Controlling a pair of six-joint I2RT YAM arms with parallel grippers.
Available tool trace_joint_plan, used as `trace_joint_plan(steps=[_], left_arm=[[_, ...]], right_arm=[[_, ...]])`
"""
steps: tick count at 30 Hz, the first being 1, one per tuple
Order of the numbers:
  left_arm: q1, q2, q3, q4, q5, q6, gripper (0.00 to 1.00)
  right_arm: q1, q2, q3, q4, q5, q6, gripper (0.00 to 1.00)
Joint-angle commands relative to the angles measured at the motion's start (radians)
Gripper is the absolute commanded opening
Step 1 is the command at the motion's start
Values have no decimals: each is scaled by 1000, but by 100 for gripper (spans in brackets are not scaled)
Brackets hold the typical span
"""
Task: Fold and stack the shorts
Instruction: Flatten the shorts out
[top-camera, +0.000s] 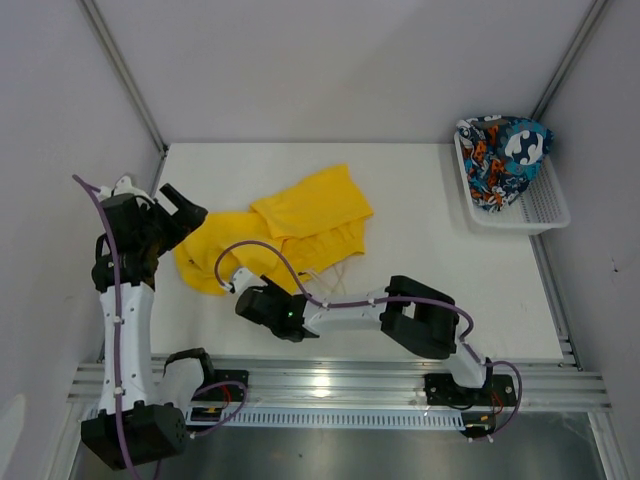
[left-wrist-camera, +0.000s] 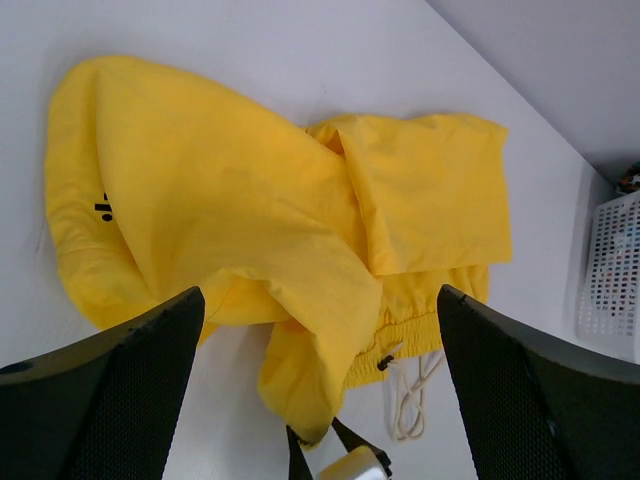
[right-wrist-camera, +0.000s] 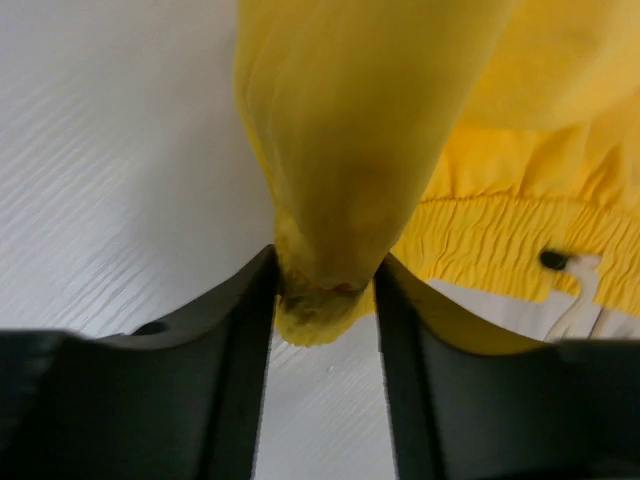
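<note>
The yellow shorts (top-camera: 300, 225) lie crumpled on the white table, left of centre, with one leg folded over and the white drawstring (left-wrist-camera: 415, 395) trailing at the waistband. My right gripper (right-wrist-camera: 325, 300) is closing on a bunched corner of the yellow shorts (right-wrist-camera: 340, 150), near the waistband's left end; it also shows in the top view (top-camera: 243, 283) and the left wrist view (left-wrist-camera: 330, 455). My left gripper (top-camera: 183, 207) hovers wide open over the left side of the yellow shorts (left-wrist-camera: 230, 200), holding nothing. The printed shorts (top-camera: 505, 155) sit bundled in the basket.
The white mesh basket (top-camera: 545, 210) stands at the table's far right edge; a corner of the basket (left-wrist-camera: 610, 270) shows in the left wrist view. Grey walls enclose the table on three sides. The arms' mounting rail (top-camera: 330, 385) runs along the near edge.
</note>
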Motion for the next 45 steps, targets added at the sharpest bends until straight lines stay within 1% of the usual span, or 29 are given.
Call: trace_joint_plan(steps=[1,2,3,5,7,8,9,11,13,15,16,19,20,22,23,24,27,28,30,31,32,33,36,37,39,40,42,43,45], left_arm=[[8,-16,42,-1,8,22,99],[8,-16,40,5,8,22,99],[8,-18,28,10,13,20,99],[9,-18,14,22,27,20,99],[8,-18,-7,31,48,20,99],[8,-18,-12,36,57,22,99],[5,-21,-17,39,67,22,99],[3,-33,-55,63,88,16,99],[-14,-48,-105,103,111,1,99],[-38,-54,-141,131,123,-10,99],[-57,-57,-146,145,128,-12,99],[-136,-56,-182,185,154,-6,99],[-191,-53,-187,192,153,-1,99],[-257,-41,-185,183,111,23,99],[-326,-38,-188,182,91,24,99],[-350,-31,-193,183,68,19,99],[-431,-60,-245,220,4,-18,99],[-475,-73,-270,238,-21,-29,99],[-523,-105,-328,263,-85,-58,99],[-569,-146,-343,296,-100,-62,99],[-598,-172,-360,313,-113,-65,99],[-623,-195,-397,330,-142,-59,99],[-748,-272,-429,334,-206,-32,99],[-815,-290,-442,321,-253,-30,99],[-888,-292,-462,321,-294,-36,99],[-961,-289,-480,321,-341,-45,99],[-1037,-269,-495,332,-386,-67,99],[-1117,-260,-503,346,-410,-76,99],[-1204,-234,-514,364,-496,-99,99]], right_arm=[[6,35,48,-29,244,1,41],[5,38,45,-33,259,1,25],[2,34,42,-39,274,6,0],[-3,20,16,-59,310,-2,0],[-5,-51,-34,-59,331,-12,0],[-9,-84,-97,-70,362,-14,0],[-15,-160,-128,-79,369,-12,0],[-38,-241,-194,-143,383,-2,0],[-89,-348,-213,-229,373,21,0],[-142,-405,-217,-275,351,18,0],[-158,-451,-216,-311,342,-3,0],[-209,-505,-206,-367,344,-64,0],[-221,-534,-210,-377,334,-104,0],[-257,-560,-220,-404,360,-137,0],[-276,-589,-223,-414,362,-150,0],[-297,-604,-228,-420,330,-154,0],[-399,-690,-243,-417,209,-167,0],[-447,-715,-246,-412,122,-161,0],[-494,-776,-243,-398,26,-135,0],[-517,-793,-245,-391,-68,-138,0],[-549,-816,-245,-383,-96,-138,0],[-560,-821,-242,-378,-110,-134,0],[-589,-804,-217,-404,-126,-137,0],[-594,-796,-211,-414,-123,-135,0],[-609,-783,-205,-423,-121,-135,0],[-615,-776,-206,-420,-126,-129,0],[-635,-772,-208,-411,-149,-120,0],[-641,-766,-208,-409,-160,-112,0],[-655,-756,-200,-408,-173,-106,0]])
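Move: The bunched near corner of the shorts already lies between the right hand's still-open fingers, about 1 cm ahead and 1 cm below. From that hand the drawstring knot is some 9 cm right and 2 cm ahead, and the folded-over leg about 9 cm right and 17 cm ahead. The leg end with the logo lies roughly 5 cm left, 2 cm back and 21 cm below the left hand, the bunched corner some 15 cm right and 7 cm back. The right fingers shut on the bunched near corner and keep their pinch as the hand sweeps some 30 cm right towards the basket, rising about 17 cm and reaching 12 cm forward, the wrist swinging roughly 25 degrees clockwise. The left hand, empty and wide open, travels about 22 cm right, also drawing back and sinking about 10 cm each, and turns some 45 degrees clockwise to come over the near part of the shorts without a visible grip. ##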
